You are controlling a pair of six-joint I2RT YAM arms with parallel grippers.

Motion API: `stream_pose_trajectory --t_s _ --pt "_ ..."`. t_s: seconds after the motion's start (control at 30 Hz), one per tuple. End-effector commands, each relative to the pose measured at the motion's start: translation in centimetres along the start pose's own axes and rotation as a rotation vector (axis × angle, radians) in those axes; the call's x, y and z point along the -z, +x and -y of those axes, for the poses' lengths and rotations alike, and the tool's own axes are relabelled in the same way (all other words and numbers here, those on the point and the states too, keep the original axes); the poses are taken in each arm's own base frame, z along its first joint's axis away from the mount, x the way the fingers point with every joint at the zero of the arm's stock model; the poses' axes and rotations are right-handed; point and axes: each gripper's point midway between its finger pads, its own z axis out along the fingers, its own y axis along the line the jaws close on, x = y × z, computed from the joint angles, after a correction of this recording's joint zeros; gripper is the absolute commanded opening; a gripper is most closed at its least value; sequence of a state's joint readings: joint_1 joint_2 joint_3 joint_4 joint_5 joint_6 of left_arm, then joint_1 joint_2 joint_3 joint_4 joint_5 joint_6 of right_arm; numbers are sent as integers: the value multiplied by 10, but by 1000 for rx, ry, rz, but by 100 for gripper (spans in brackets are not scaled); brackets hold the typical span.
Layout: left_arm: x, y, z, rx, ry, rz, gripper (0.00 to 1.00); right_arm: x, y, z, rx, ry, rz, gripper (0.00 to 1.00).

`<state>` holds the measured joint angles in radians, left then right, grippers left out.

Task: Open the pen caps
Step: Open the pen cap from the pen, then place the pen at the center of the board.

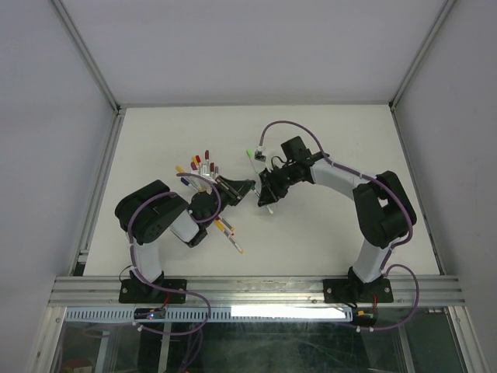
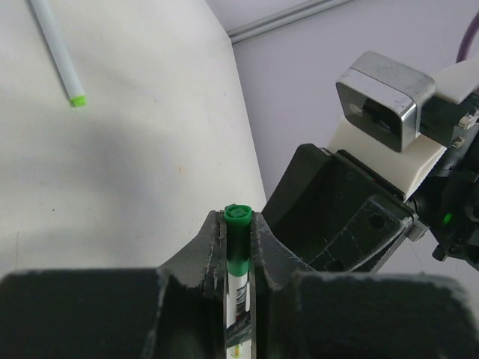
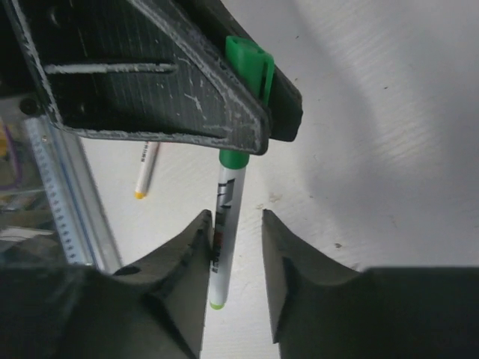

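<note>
My left gripper (image 2: 238, 218) is shut on the green pen cap (image 2: 238, 232) of a white pen; the barrel (image 2: 236, 295) runs back between its fingers. In the right wrist view the same green cap (image 3: 248, 58) sits in the left gripper's black fingers (image 3: 172, 82), and the white barrel (image 3: 224, 224) hangs down between the jaws of my right gripper (image 3: 234, 218). Those jaws are open; the barrel touches only the left finger. In the top view both grippers, left (image 1: 247, 187) and right (image 1: 268, 196), meet at mid-table. Several pens with coloured ends lie to the left behind them.
A white barrel with a light-green end (image 2: 58, 48) lies on the table behind the grippers and also shows in the top view (image 1: 252, 155). Two more pens (image 1: 231, 235) lie near the left arm; a yellow-ended one (image 3: 146, 168) shows beside the metal rail (image 3: 63, 202).
</note>
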<state>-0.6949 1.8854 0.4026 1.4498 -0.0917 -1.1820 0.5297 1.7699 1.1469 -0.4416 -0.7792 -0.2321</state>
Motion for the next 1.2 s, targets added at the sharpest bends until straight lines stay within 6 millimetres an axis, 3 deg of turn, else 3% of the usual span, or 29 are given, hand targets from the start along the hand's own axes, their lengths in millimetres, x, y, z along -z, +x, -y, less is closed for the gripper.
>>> stream_pose_trajectory --t_s 0.0,0.1,0.37,0.43,0.53,0.67,0.77,0.9,1.07,1.17 --pt "5 -12 63 -37 248 45 0 10 -24 -21 24 -64 62 21" --pt "4 -34 70 -101 263 143 0 11 -24 -23 15 -69 63 1" --pt "-14 -175 78 -210 132 478 0 14 -23 -33 -4 -110 56 0" --pt "-15 -199 82 -208 98 530 0 14 -23 -35 -4 -120 57 0" --pt "-16 -214 90 -206 86 557 0 15 -23 -35 0 -123 59 0" --pt "-16 -214 98 -225 87 525 0 20 -27 -20 0 -43 71 0" --pt "-12 -196 101 -275 95 428 0 39 -30 38 -42 214 103 0" --pt "-1 -162 91 -299 49 269 0 90 -16 128 -149 561 120 0" --pt "15 -128 87 -398 -10 221 0 147 8 189 -250 814 116 5" --pt "19 -111 90 -427 -17 205 0 172 27 215 -294 944 64 7"
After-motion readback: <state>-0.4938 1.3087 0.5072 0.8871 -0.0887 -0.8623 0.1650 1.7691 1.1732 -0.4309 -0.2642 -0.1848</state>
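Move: The left hand already pinches the green cap; the pen's white body slants from it, its middle about 4 cm back, 3 cm to the right and 2 cm lower. That body runs between the right hand's open fingers, middle within a centimetre or so. The light-green pen lies on the table about 15 cm ahead of the left hand and 7 cm below; the orange and red-capped pens lie about 11 cm back and 10 cm to its left. The right fingers close and pinch the white body while the left hand keeps its grip on the cap, then yanks it left, up and forward, about 16 cm up, the right hand being drawn along a few centimetres before easing back. The left hand then swings partly back and right, while the right carries the body some 18 cm right and 13 cm forward, turning clockwise. ##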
